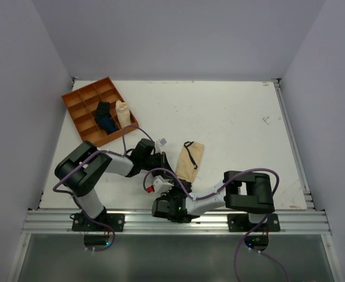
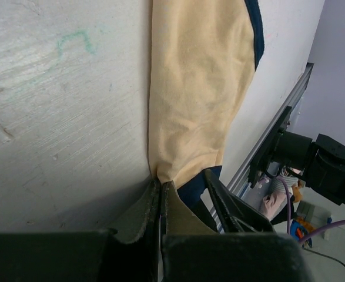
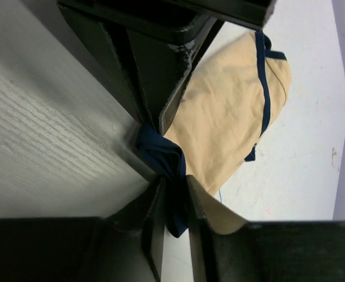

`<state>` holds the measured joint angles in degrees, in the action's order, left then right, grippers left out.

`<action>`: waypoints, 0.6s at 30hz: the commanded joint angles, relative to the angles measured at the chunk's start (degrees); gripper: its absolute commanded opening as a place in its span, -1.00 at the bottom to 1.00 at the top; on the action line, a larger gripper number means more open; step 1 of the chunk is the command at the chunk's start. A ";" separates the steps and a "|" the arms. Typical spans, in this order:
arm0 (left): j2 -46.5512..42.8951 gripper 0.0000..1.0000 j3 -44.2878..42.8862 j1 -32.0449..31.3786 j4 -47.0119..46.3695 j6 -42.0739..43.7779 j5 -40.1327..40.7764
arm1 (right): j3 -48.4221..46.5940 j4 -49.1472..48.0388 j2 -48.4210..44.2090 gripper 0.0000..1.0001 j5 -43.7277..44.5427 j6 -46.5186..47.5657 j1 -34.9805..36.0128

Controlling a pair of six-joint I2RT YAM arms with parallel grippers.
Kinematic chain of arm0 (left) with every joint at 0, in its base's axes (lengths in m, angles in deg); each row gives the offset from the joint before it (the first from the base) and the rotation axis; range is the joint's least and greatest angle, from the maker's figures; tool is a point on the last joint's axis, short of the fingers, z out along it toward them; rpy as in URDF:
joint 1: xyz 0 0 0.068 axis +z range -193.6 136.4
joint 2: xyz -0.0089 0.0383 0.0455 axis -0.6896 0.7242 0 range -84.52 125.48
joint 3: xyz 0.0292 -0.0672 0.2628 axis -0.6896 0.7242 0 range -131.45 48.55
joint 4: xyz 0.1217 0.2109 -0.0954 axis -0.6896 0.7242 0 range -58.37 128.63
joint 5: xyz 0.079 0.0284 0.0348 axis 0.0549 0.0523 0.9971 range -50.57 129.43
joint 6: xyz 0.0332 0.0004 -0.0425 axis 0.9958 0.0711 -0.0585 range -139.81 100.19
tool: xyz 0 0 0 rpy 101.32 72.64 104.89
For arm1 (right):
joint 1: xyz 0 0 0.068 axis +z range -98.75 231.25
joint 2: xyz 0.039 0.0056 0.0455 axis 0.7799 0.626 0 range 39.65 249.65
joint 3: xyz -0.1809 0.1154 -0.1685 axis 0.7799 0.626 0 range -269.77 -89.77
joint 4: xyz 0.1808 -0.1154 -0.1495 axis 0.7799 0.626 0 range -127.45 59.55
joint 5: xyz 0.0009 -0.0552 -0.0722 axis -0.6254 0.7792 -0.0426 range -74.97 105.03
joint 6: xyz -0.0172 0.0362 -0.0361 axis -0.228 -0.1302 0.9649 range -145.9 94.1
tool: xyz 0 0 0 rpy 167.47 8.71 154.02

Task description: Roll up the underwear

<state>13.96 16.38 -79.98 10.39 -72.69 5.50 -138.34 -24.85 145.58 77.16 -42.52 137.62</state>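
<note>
The underwear (image 1: pixel 191 158), beige cloth with a thin dark edge band, lies flat and stretched away from me at the table's near middle. My left gripper (image 1: pixel 172 170) reaches in from the left and is shut on the beige near corner (image 2: pixel 160 183). My right gripper (image 1: pixel 178 180) comes from below, right beside the left one. In the right wrist view the bunched dark band (image 3: pixel 160 154) fills the gap between the right gripper's (image 3: pixel 175 182) jaws. The left fingers (image 3: pixel 151 88) are shut on the cloth right beside it. The right finger (image 2: pixel 219 197) also shows in the left wrist view.
An orange-brown compartment tray (image 1: pixel 72 97) sits at the far left, holding a dark blue roll (image 1: pixel 104 117) and a cream roll (image 1: pixel 122 113). A metal rail (image 1: pixel 178 222) runs along the near table edge. Grey walls close in the left, right and far sides.
</note>
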 commanded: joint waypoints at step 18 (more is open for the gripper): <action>-8.38 -0.09 3.60 3.33 1.72 3.13 4.75 | 1.56 -1.09 -11.00 -1.00 -20.45 1.95 -6.91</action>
<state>8.69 18.83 -77.90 11.05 -71.44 7.25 -136.48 -27.38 138.44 63.19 -38.55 132.22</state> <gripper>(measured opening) 0.431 0.025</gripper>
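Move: The near navy waistband end of the folded underwear sits right between the right hand's half-open fingers, about 1 cm ahead and level in height; the beige body's middle is some 8 cm ahead and 3 cm right. The left gripper's tips are about 3 cm ahead and 3 cm left of the right hand. From the left hand, already shut on the near-left edge, the navy end lies roughly 2 cm back and 3 cm right. Sinking barely half a centimetre, the right hand shuts its fingers and pinches the navy waistband end, then eases up and forward about 1 cm, tipping roughly 10 degrees farther down. The left hand first keeps its hold on the near-left edge, then opens to nearly half and draws off left, up and slightly forward, about 2 cm. ##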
